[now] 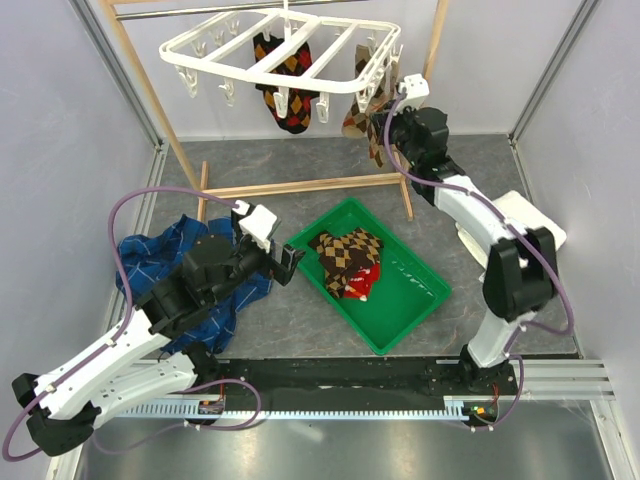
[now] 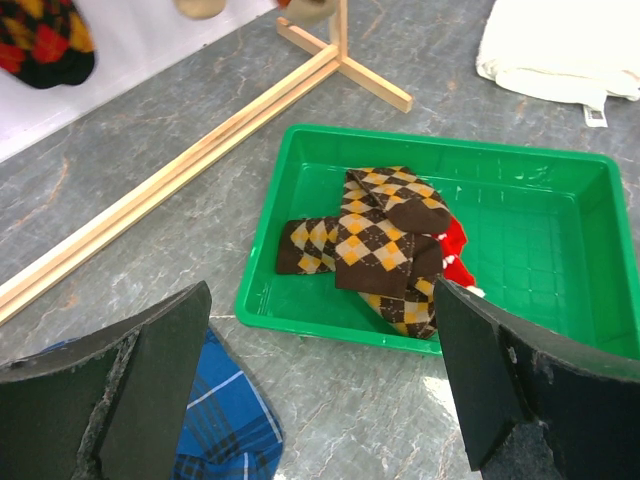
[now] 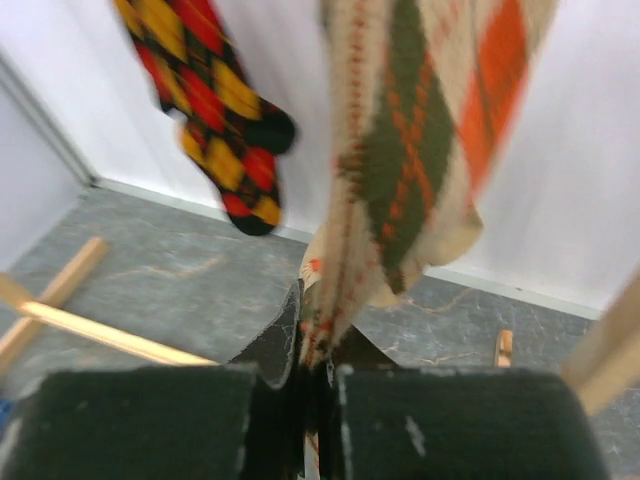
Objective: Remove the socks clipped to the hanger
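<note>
The white hanger hangs from the wooden rack at the back. A black-red-yellow argyle sock pair is clipped at its middle and also shows in the right wrist view. A cream argyle sock with green and orange diamonds hangs at the hanger's right end. My right gripper is shut on its lower part, just below the hanger. My left gripper is open and empty, held high beside the tray's left edge. Brown-and-tan argyle socks and a red sock lie in the green tray.
The wooden rack's base bar crosses the table behind the green tray. A blue plaid cloth lies under my left arm. A white folded cloth lies at the right. Frame posts stand at the corners.
</note>
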`<state>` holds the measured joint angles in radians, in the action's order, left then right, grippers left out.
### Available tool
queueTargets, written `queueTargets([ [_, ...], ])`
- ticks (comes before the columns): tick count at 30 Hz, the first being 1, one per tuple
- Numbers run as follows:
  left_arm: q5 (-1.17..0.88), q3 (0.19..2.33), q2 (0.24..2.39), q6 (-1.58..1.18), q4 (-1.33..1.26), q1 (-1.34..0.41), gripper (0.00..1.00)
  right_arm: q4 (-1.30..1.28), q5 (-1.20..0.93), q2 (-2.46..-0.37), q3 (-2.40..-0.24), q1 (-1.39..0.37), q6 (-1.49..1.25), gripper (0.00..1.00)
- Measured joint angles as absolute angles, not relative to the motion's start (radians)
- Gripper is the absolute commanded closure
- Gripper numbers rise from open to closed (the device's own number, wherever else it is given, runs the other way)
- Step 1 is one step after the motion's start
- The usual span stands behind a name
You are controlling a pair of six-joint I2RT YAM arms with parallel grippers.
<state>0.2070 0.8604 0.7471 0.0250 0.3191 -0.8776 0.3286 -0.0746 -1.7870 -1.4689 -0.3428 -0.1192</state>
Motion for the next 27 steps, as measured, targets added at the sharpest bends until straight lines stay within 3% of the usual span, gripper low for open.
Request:
queueTargets([
  [8, 0.205, 0.86, 0.76, 0.025, 0.32, -0.878, 0.03, 0.343, -0.133, -1.43, -1.271, -0.347, -0.182, 1.0],
  [14, 0.163, 0.86, 0.759, 0.025, 0.321, -0.877, 0.03, 0.357, -0.179, -1.272, -1.163, -0.398, -0.273, 1.0],
  [21, 0.128, 0.873, 0.741, 0.008, 0.308, -0.878, 0.05, 0.334, -0.197, -1.238, -1.149, -0.562, -0.319, 0.99],
  [27, 0.144, 1.007, 0.862, -0.015, 0.286, -0.877, 0.05, 0.343, -0.209, -1.299, -1.166, -0.646, -0.399, 0.98],
])
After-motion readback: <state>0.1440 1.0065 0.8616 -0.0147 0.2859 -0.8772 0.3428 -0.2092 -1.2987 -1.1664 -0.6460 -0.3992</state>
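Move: The right hand already grips the lower part of a beige argyle sock, its clip on the hanger about 16 cm straight above. The green bin's middle lies some 23 cm back, 9 cm left and 30 cm below this hand; the dark argyle socks in the bin are about 20 cm back, 14 cm left and 29 cm down. From the left hand, the bin's middle lies about 8 cm ahead, 20 cm right and 28 cm below. Back towards the robot by about 21 cm, the right hand pulls the gripped beige sock away from the hanger's clip line, rising some 10 cm early on and then swinging left over the bin while the wrist turns counter-clockwise and rolls left side up. Its fingers stay shut. Late on, the open left hand rises about 4 cm and goes slightly right. ##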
